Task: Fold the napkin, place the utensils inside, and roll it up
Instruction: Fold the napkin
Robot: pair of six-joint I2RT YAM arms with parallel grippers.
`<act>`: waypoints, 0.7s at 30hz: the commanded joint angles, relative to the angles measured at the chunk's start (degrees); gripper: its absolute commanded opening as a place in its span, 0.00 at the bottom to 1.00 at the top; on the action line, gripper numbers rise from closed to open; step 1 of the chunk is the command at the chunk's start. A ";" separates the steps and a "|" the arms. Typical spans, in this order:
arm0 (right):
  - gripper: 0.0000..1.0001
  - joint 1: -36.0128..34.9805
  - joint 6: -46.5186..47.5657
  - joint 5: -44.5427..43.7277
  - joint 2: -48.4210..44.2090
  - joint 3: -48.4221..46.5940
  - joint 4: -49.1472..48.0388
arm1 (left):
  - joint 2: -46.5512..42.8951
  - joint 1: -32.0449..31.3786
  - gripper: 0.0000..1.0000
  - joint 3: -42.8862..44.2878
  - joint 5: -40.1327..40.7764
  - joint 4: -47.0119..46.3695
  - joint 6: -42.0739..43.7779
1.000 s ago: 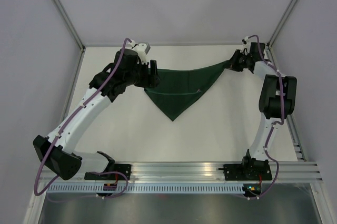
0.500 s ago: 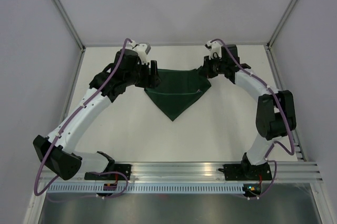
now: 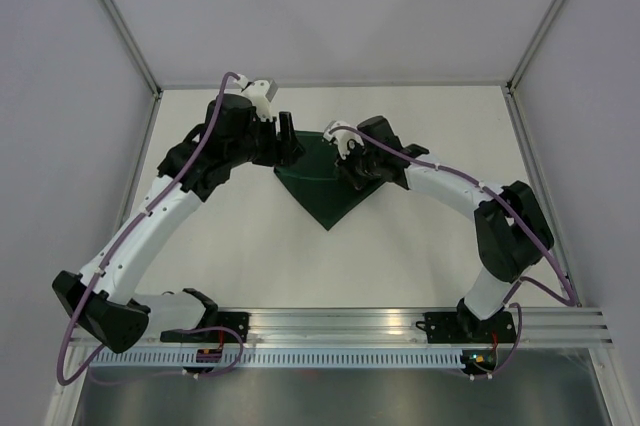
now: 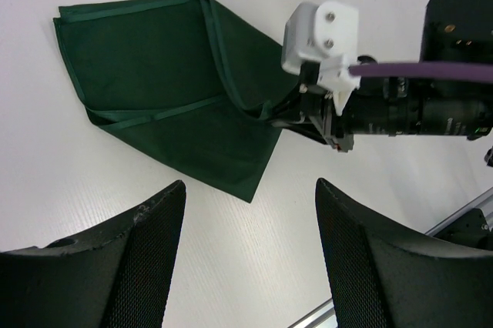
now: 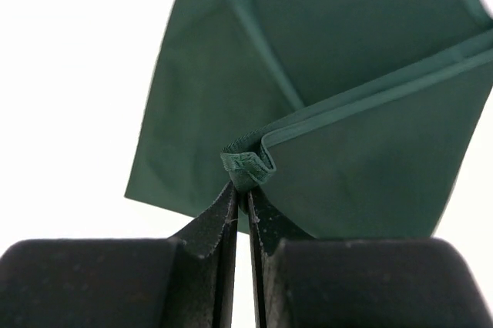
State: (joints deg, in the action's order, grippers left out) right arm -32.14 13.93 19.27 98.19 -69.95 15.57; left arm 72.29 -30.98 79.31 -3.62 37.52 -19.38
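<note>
The dark green napkin (image 3: 325,201) lies on the white table, folded into a downward-pointing triangle. My right gripper (image 3: 349,168) is shut on a bunched corner of the napkin (image 5: 248,168) and holds it lifted over the cloth's middle. In the right wrist view the pads (image 5: 218,224) pinch that hemmed corner. My left gripper (image 3: 284,139) hovers by the napkin's left end, open, with only bare table between its fingers (image 4: 154,228). In the left wrist view the napkin (image 4: 154,89) lies ahead, with the right gripper (image 4: 271,112) at its lifted edge. No utensils are in view.
Grey walls enclose the white table (image 3: 430,236) on the left, back and right. An aluminium rail (image 3: 340,324) carrying both arm bases runs along the near edge. The right arm (image 3: 450,186) arches over the table's right half.
My right gripper has carried the napkin's corner from the far right back leftward over the cloth, folding the right wing in. The left arm shifted only slightly.
</note>
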 commanded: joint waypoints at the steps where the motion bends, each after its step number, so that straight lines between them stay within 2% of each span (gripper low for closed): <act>1: 0.14 -2.04 3.29 -2.92 -0.81 0.96 0.33 | -2.24 0.04 0.73 0.41 -0.95 -1.75 -2.51; 8: 0.13 -6.70 4.35 -4.76 0.33 1.75 0.42 | -2.86 0.13 0.73 0.23 -0.95 -1.39 -2.42; 21: 0.12 -9.52 5.84 -4.76 3.06 3.33 0.42 | -3.12 0.04 0.73 -0.47 -1.04 -1.31 -2.24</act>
State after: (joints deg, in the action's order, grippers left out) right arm -40.88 18.55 14.85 100.60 -66.89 16.40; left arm 70.52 -30.98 79.31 -3.62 37.54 -19.92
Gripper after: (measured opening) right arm 0.121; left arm 0.731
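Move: My closed right fingers already hold the napkin's folded-over corner, roughly 5 cm above the table. The napkin's near corner, which it is being carried towards, lies about 10 cm back and 8 cm to the left. From this hand the napkin's left corner is some 6 cm ahead and 23 cm left, the far-left corner 17 cm ahead and 17 cm left. From my idle left hand the near corner lies about 5 cm back, 10 cm right, well below. I keep the corner pinched in my right hand and draw it back about 5 cm and some 3 cm left across the napkin, towards its near corner. I sink about 4 cm over the same stretch, slowing at first and then dropping more steeply, while the wrist turns roughly 10 degrees counter-clockwise. ##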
